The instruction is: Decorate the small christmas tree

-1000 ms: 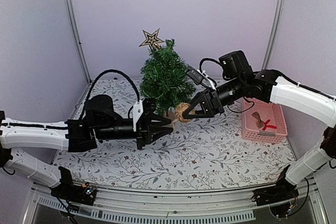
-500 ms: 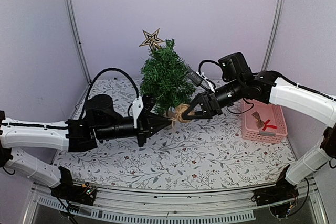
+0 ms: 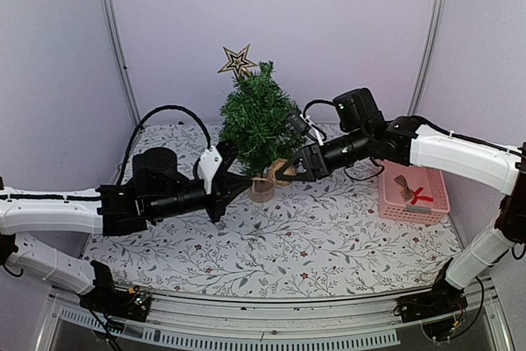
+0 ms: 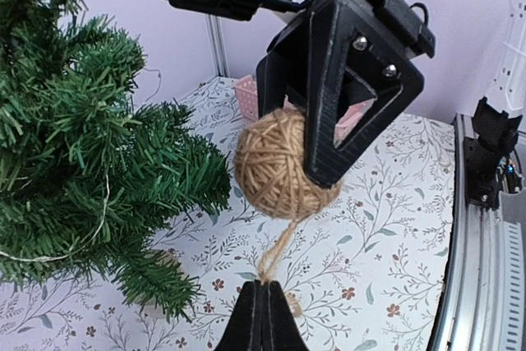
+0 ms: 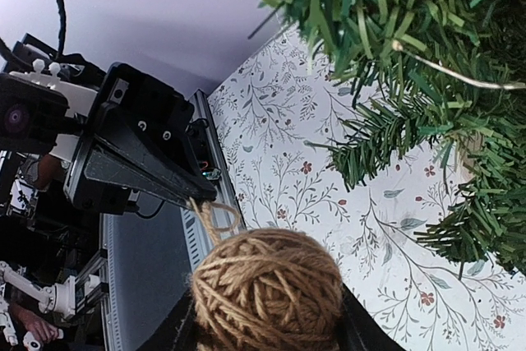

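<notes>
The small christmas tree [image 3: 259,117] stands at the back middle of the table with a gold star [image 3: 237,62] at its top. Its branches fill the left of the left wrist view [image 4: 82,162] and the upper right of the right wrist view [image 5: 427,55]. My right gripper [image 3: 289,172] is shut on a brown twine ball [image 3: 282,172] beside the tree's lower branches. The ball [image 4: 279,166] hangs a short twine loop [image 4: 275,256]. My left gripper [image 4: 265,285] is shut on that loop, its tips [image 3: 246,185] just left of the ball [image 5: 267,289].
A pink basket [image 3: 413,191] with a red and a brown ornament sits at the right. The tree's wooden base [image 3: 261,191] is behind both grippers. A floral cloth [image 3: 271,244] covers the table, and metal frame posts [image 3: 115,39] stand at the back corners.
My left gripper went from open to shut on the twine loop. Both grippers, with the ball, shifted left and back toward the tree's trunk.
</notes>
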Controlling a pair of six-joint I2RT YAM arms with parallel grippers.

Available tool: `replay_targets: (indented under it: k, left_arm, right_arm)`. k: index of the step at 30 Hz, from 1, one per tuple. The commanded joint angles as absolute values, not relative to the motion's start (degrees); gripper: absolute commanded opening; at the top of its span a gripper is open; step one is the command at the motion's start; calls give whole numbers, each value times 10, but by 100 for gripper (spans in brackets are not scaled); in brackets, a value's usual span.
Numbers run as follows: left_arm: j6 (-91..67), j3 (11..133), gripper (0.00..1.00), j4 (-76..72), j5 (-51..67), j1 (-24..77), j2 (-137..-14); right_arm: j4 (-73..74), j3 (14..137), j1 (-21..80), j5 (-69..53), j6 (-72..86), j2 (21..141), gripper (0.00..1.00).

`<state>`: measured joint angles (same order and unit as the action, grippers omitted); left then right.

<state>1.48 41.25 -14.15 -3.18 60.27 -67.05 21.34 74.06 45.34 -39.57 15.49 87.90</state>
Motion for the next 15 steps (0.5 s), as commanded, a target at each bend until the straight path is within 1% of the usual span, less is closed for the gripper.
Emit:
replay_targets:
  k: [1, 4, 6, 7, 12, 15]
  left_arm:
    - [9, 407, 0, -121, 14, 592, -669]
    - [2, 408, 0, -113, 48, 593, -681]
    - [-14, 402, 0, -115, 51, 592, -689]
    - [-21, 398, 0, -117, 48, 592, -692]
    - [-52, 377, 0, -141, 58, 591, -724]
    - [-70, 372, 0, -149, 68, 591, -757]
  right_arm:
    - [180, 719, 456, -411, 173, 892, 0]
    - [164, 691, 455, -438, 176, 889, 3]
    - [158, 673, 455, -450, 175, 891, 8]
    - [150, 662, 456, -453, 176, 893, 9]
    - [88, 612, 456, -454, 196, 896, 10]
    - [53, 577, 455, -445, 205, 905, 9]
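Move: The right hand already holds the twine ball between its fingers, and the closed left fingers still pinch its string, the ball about 7 cm to their right and roughly level. From the right hand the christmas tree's middle stands some 14 cm ahead, 4 cm left and at about the same height. Its lowest front branches are around 8 cm ahead, 3 cm left and 4 cm lower; its wooden stand is 14 cm ahead, 4 cm left and about 20 cm down. With the ball kept in the right fingers and its string pinched in the shut left ones, both hands sink together in front of the tree, nearly 7 cm and quickening, while easing about 2 cm back from it towards the bases. The left fingers tip down by some 10 degrees; the right wrist turns a little less. ##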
